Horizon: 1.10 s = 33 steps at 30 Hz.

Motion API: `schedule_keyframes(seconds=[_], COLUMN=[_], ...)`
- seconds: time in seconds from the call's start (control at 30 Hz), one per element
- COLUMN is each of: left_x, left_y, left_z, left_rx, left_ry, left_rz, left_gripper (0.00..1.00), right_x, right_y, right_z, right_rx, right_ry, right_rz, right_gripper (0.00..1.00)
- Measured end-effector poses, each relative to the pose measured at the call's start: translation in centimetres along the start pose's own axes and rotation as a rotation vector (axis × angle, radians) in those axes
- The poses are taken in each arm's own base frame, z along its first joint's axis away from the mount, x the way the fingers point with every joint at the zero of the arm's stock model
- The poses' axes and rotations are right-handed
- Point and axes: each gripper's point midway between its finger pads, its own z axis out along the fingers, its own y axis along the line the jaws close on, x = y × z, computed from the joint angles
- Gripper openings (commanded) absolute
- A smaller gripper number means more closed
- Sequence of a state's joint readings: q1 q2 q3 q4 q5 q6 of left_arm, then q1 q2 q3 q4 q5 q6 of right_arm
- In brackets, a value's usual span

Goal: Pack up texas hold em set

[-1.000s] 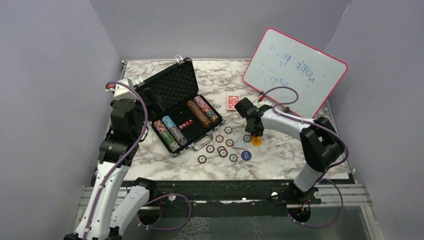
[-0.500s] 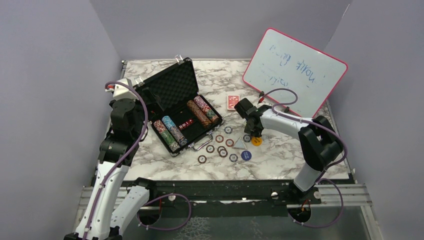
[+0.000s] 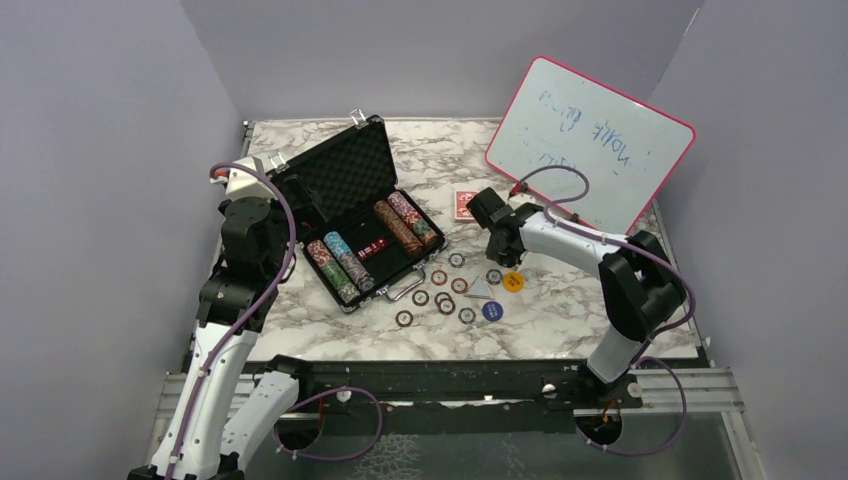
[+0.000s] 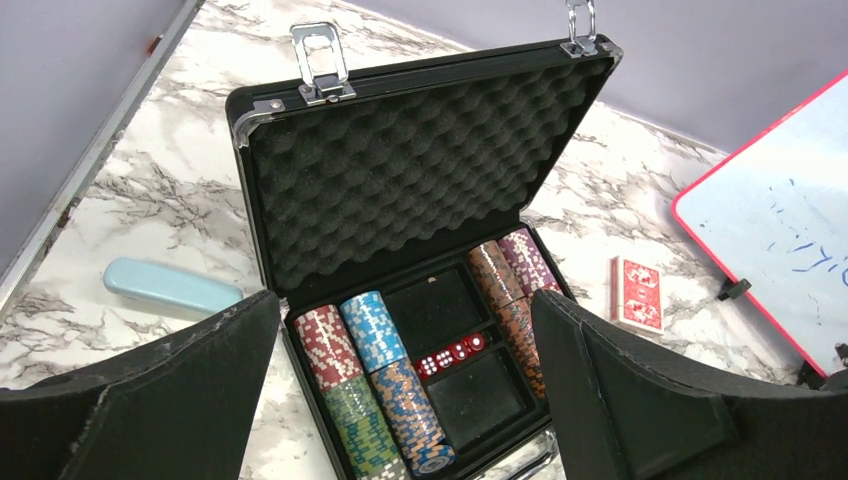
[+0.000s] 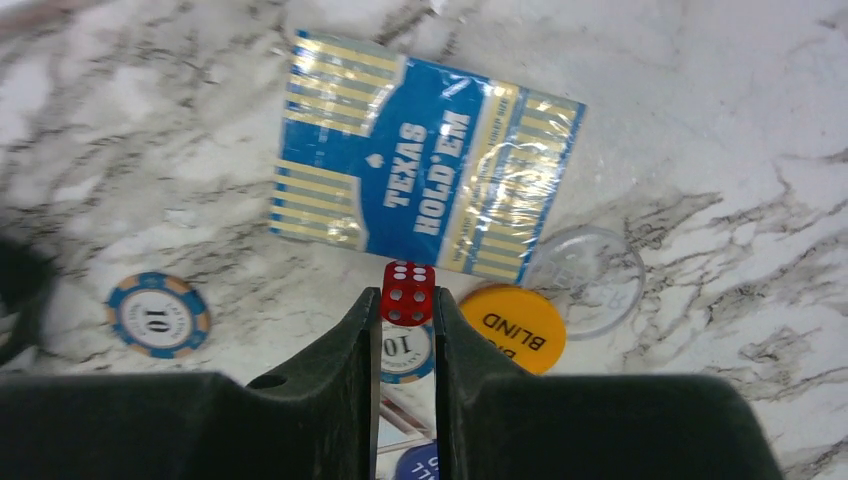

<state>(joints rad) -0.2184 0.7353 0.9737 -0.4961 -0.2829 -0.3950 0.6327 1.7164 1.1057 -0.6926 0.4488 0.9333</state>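
Observation:
The black briefcase (image 3: 345, 175) lies open at the table's middle left, with rows of striped chips (image 4: 360, 370) and red dice (image 4: 455, 353) in its tray. My right gripper (image 5: 407, 300) is shut on one red die (image 5: 407, 293), held above the blue "Texas Hold'em" deck (image 5: 425, 195) and a yellow blind button (image 5: 513, 327). In the top view it (image 3: 497, 248) hovers right of the case. My left gripper (image 4: 405, 310) is open and empty, above the case's left side. A red deck (image 3: 464, 203) lies right of the case.
Several loose chips (image 3: 440, 290) and a blue button (image 3: 491, 311) lie in front of the case. A clear button (image 5: 585, 280) lies beside the yellow one. The pink-framed whiteboard (image 3: 590, 140) leans at the back right. A light-blue oblong object (image 4: 170, 288) lies left of the case.
My right gripper has moved up and back from over the yellow button, which now shows fully. The left arm has not moved.

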Motion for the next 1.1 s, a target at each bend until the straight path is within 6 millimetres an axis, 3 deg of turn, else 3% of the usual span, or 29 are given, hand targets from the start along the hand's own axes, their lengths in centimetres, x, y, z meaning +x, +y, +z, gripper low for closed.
schedule_keyframes(seconds=[0.1,0.2,0.3,0.5,0.53,0.57,0.67,0.77,0.97,1.1], left_x=[0.0,-0.1,-0.2,-0.6,-0.7,-0.7,-0.8,-0.8,-0.9,-1.0], left_y=[0.1,0.2,0.3,0.3,0.3,0.3,0.3,0.3,0.2,0.2], left_z=[0.0,0.0,-0.1,-0.5,-0.6,-0.6,-0.6,-0.6,-0.7,-0.8], left_rx=[-0.004,-0.009,-0.016,-0.013,-0.012,-0.012,-0.013,-0.013,-0.012,-0.011], left_ry=[-0.001,-0.004,-0.011,-0.029,-0.031,-0.033,-0.034,-0.033,-0.033,-0.036], left_rz=[0.000,-0.001,-0.005,-0.015,-0.017,-0.020,-0.021,-0.023,-0.028,-0.035], left_gripper=[0.99,0.99,0.99,0.99,0.99,0.99,0.99,0.99,0.99,0.99], right_x=[-1.3,-2.8,-3.3,-2.5,-2.6,-2.1,-1.0,-0.3,0.2,0.7], right_y=[1.7,4.6,8.7,17.2,20.0,20.5,23.9,26.2,28.5,28.8], right_z=[-1.1,-2.9,-5.5,-10.8,-11.6,-12.0,-12.3,-11.2,-8.4,-7.3], right_rx=[-0.061,-0.186,-0.355,-0.640,-0.700,-0.714,-0.764,-0.770,-0.728,-0.703], right_ry=[-0.019,-0.050,-0.088,-0.176,-0.211,-0.213,-0.229,-0.228,-0.198,-0.173], right_rz=[-0.046,-0.123,-0.226,-0.479,-0.543,-0.558,-0.656,-0.716,-0.787,-0.820], right_gripper=[0.17,0.17,0.17,0.19,0.19,0.19,0.19,0.19,0.19,0.19])
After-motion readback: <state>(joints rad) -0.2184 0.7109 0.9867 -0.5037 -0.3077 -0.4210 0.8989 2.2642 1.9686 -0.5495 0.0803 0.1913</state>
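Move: The right hand already pinches a red die barely off the table. The free right end of the dice slot in the open case lies some 27 cm to its left and 7 cm ahead, about 1 cm higher. The four dice already in the slot are about 30 cm left, 4 ahead; the brown chips about 24 left, 9 ahead; the red card pack 9 left, 14 ahead. From the left hand that slot end is roughly 12 cm right, 8 ahead and 26 below. Keeping its pinch on the red die, the right hand lifts away from the loose chips and swings about 28 cm left in an arch some 10 cm high, passing on the near side of the red card pack and going somewhat forward as well, while the wrist turns about 60 degrees counter-clockwise to line up with the case. Past the top of the arch it sinks again by about 5 cm and slows over the free right end of the dice slot, beside the fourth die, fingers still shut on the die. ##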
